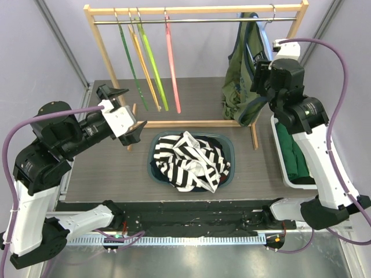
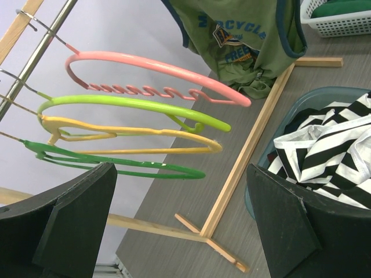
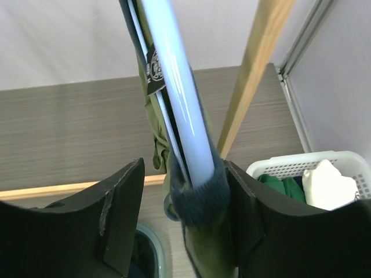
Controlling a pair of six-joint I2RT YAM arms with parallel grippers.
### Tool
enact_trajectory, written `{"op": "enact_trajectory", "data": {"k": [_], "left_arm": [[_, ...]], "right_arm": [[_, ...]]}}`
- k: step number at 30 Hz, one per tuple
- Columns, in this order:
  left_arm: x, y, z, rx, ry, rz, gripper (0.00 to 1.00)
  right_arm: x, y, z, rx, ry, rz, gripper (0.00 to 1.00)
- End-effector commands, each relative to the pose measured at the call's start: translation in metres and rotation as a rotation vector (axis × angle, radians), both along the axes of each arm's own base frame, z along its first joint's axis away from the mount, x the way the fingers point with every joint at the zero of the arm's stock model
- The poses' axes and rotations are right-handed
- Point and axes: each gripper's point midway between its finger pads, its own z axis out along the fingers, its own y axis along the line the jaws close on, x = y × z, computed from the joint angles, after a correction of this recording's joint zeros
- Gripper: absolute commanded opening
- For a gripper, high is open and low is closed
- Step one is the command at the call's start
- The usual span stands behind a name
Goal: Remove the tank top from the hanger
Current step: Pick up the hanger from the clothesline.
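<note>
An olive green tank top [image 1: 240,75] with dark blue trim hangs at the right end of the wooden rack; the left wrist view shows its printed front [image 2: 243,40]. In the right wrist view its shoulder strap [image 3: 200,200] wraps a pale blue hanger [image 3: 174,87]. My right gripper [image 1: 259,78] stands around that strap and hanger arm [image 3: 184,174]. Its right finger [image 3: 255,202] touches the strap, while a gap remains at the left finger [image 3: 116,208]. My left gripper [image 1: 133,108] hovers wide open over the table's left side, with nothing between its fingers [image 2: 179,174].
Pink [image 2: 156,63], light green [image 2: 133,104], yellow [image 2: 139,145] and dark green [image 2: 116,165] hangers hang bare on the rail. A teal tub [image 1: 229,145] holds striped clothes. A white basket [image 1: 281,156] with green clothes stands at the right. The rack's base bar [image 1: 185,123] crosses the table.
</note>
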Motion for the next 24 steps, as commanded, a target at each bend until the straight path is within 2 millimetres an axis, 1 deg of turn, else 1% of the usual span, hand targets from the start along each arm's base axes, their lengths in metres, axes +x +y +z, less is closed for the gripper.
{"op": "enact_trajectory", "data": {"k": [1,5,8,9,11,12,14,15,17,20,22,24], "left_arm": [[-0.005,0.001,0.011,-0.034,-0.029,-0.012,1.0],[-0.005,0.001,0.008,-0.031,-0.025,-0.013,1.0],[-0.005,0.001,0.007,-0.028,-0.023,-0.017,1.0],[-0.005,0.001,0.008,-0.029,-0.024,-0.017,1.0],[-0.005,0.0,0.006,-0.026,-0.018,-0.016,1.0],[-0.005,0.0,0.005,-0.026,-0.018,-0.018,1.0],[-0.005,0.0,0.005,-0.026,-0.017,-0.019,0.99],[-0.004,0.0,0.002,-0.021,-0.01,-0.019,1.0],[-0.003,0.0,0.0,-0.016,-0.008,-0.018,1.0],[0.0,0.0,-0.004,-0.002,-0.007,-0.011,1.0],[0.003,-0.001,-0.005,-0.002,-0.005,-0.005,1.0],[0.004,0.0,-0.006,0.0,-0.003,0.001,1.0]], "right_arm": [[0.01,0.008,-0.001,0.034,-0.011,0.022,0.59],[0.009,0.011,-0.002,0.049,-0.013,0.048,0.47],[0.009,0.013,-0.006,0.046,-0.005,0.055,0.35],[0.009,0.012,-0.006,0.045,-0.008,0.056,0.23],[0.009,0.013,-0.005,0.048,-0.022,0.065,0.12],[0.009,0.014,-0.004,0.048,-0.031,0.072,0.02],[0.008,0.014,0.004,0.037,-0.082,0.09,0.01],[0.008,0.015,0.013,0.043,-0.127,0.097,0.01],[0.007,0.011,0.019,0.022,-0.162,0.094,0.01],[0.009,0.012,0.034,0.008,-0.219,0.105,0.01],[0.011,0.011,0.048,0.012,-0.261,0.098,0.01],[0.016,0.013,0.054,0.008,-0.278,0.099,0.01]]}}
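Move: The blue hanger's near end, wrapped in the green tank top's edge, lies between the right hand's open fingers, about 2 cm ahead, 1 cm left and 2 cm below. The tank top's middle hangs some 8 cm ahead, 5 cm left and 15 cm lower; the pink hanger is about 12 cm ahead and 26 cm left. From the left hand, the blue end lies roughly 12 cm ahead, 38 cm right and slightly lower. The right hand sinks about 3 cm, easing forward and left, and pinches the blue hanger's end through the tank top. ##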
